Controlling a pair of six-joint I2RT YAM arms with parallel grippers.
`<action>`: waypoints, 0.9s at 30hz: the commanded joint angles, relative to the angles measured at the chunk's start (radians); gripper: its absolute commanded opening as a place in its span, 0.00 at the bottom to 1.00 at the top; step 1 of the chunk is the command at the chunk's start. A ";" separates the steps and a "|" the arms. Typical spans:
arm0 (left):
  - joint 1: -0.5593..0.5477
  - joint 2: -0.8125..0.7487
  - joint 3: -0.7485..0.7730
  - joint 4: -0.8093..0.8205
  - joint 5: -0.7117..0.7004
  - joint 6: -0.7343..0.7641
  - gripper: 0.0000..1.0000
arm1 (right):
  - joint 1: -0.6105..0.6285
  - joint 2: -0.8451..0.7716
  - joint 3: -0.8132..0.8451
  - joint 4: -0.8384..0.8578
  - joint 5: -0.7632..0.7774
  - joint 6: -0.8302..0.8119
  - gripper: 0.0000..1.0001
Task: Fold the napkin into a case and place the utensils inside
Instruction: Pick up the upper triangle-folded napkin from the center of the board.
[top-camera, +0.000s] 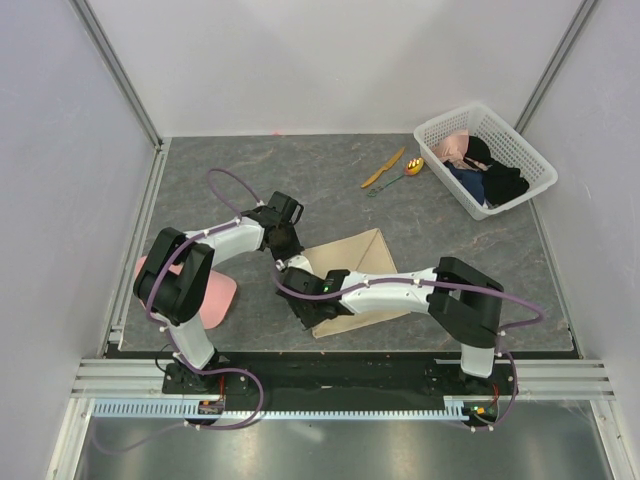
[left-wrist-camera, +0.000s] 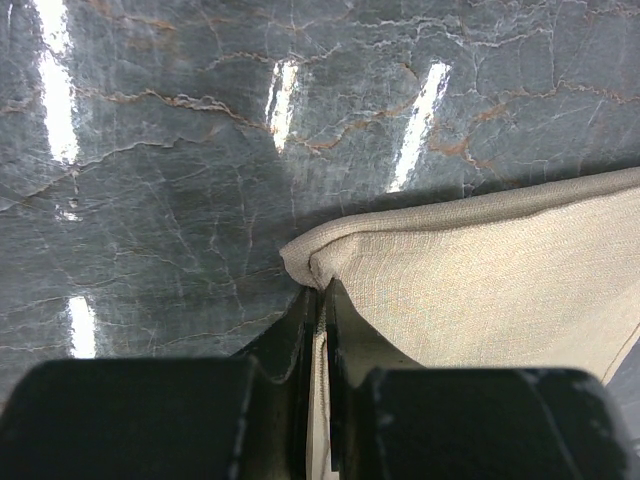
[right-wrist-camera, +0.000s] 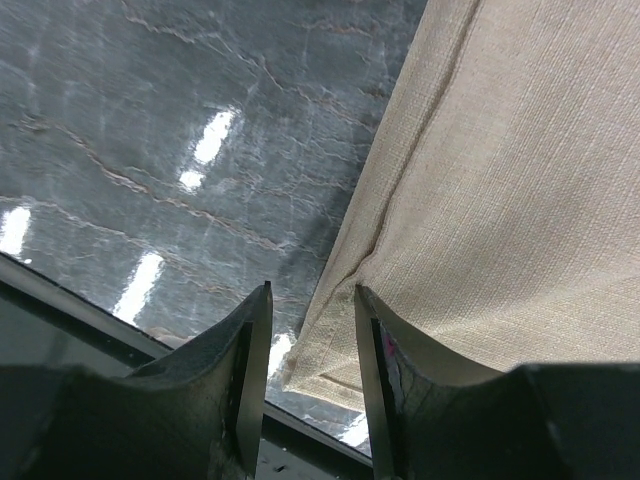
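The beige napkin (top-camera: 362, 268) lies folded on the dark table, between the two arms. My left gripper (top-camera: 284, 247) is shut on the napkin's left folded corner; in the left wrist view the cloth (left-wrist-camera: 480, 280) runs pinched between the closed fingers of the left gripper (left-wrist-camera: 322, 300). My right gripper (top-camera: 300, 302) stands open at the napkin's near left corner. In the right wrist view that gripper (right-wrist-camera: 310, 315) straddles the napkin's (right-wrist-camera: 500, 170) hemmed edge without gripping it. The orange knife (top-camera: 383, 168) and the green-handled spoon (top-camera: 402, 174) lie close together, far behind the napkin.
A white basket (top-camera: 524, 152) holding dark and pink clothes stands at the back right. A pink cap (top-camera: 214, 296) lies under the left arm near the table's front left. The table's front edge (right-wrist-camera: 90, 312) runs close to the right gripper.
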 joint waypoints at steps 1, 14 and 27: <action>-0.010 0.029 -0.033 -0.071 0.001 -0.020 0.02 | 0.026 0.040 0.010 -0.023 0.052 0.005 0.46; -0.006 0.026 -0.062 -0.047 0.004 0.015 0.02 | 0.054 0.119 -0.119 -0.029 0.104 0.033 0.33; -0.001 -0.028 -0.043 -0.050 0.046 0.009 0.02 | 0.054 0.048 -0.056 -0.077 0.119 -0.019 0.00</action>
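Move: My left hand still pinches the napkin's far-left corner. The fold in the napkin's left edge, near its close end, lies about 2 cm below my open right fingertips and 1 cm to their right; from my left hand it is some 15 cm back and 2 cm to the right. From my right hand, the napkin's near-left corner is about 3 cm back and 1 cm right, the pinched far corner 15 cm ahead and 2 cm left. I sink my right hand about 1.5 cm onto the napkin's left edge, easing roughly 1 cm to the right while the fingertips tip forward and rightward by not quite 10 degrees. Once down, I close these fingers from half open to shut, pinching the fold, while my left hand stays put and keeps its grip on the far corner. ##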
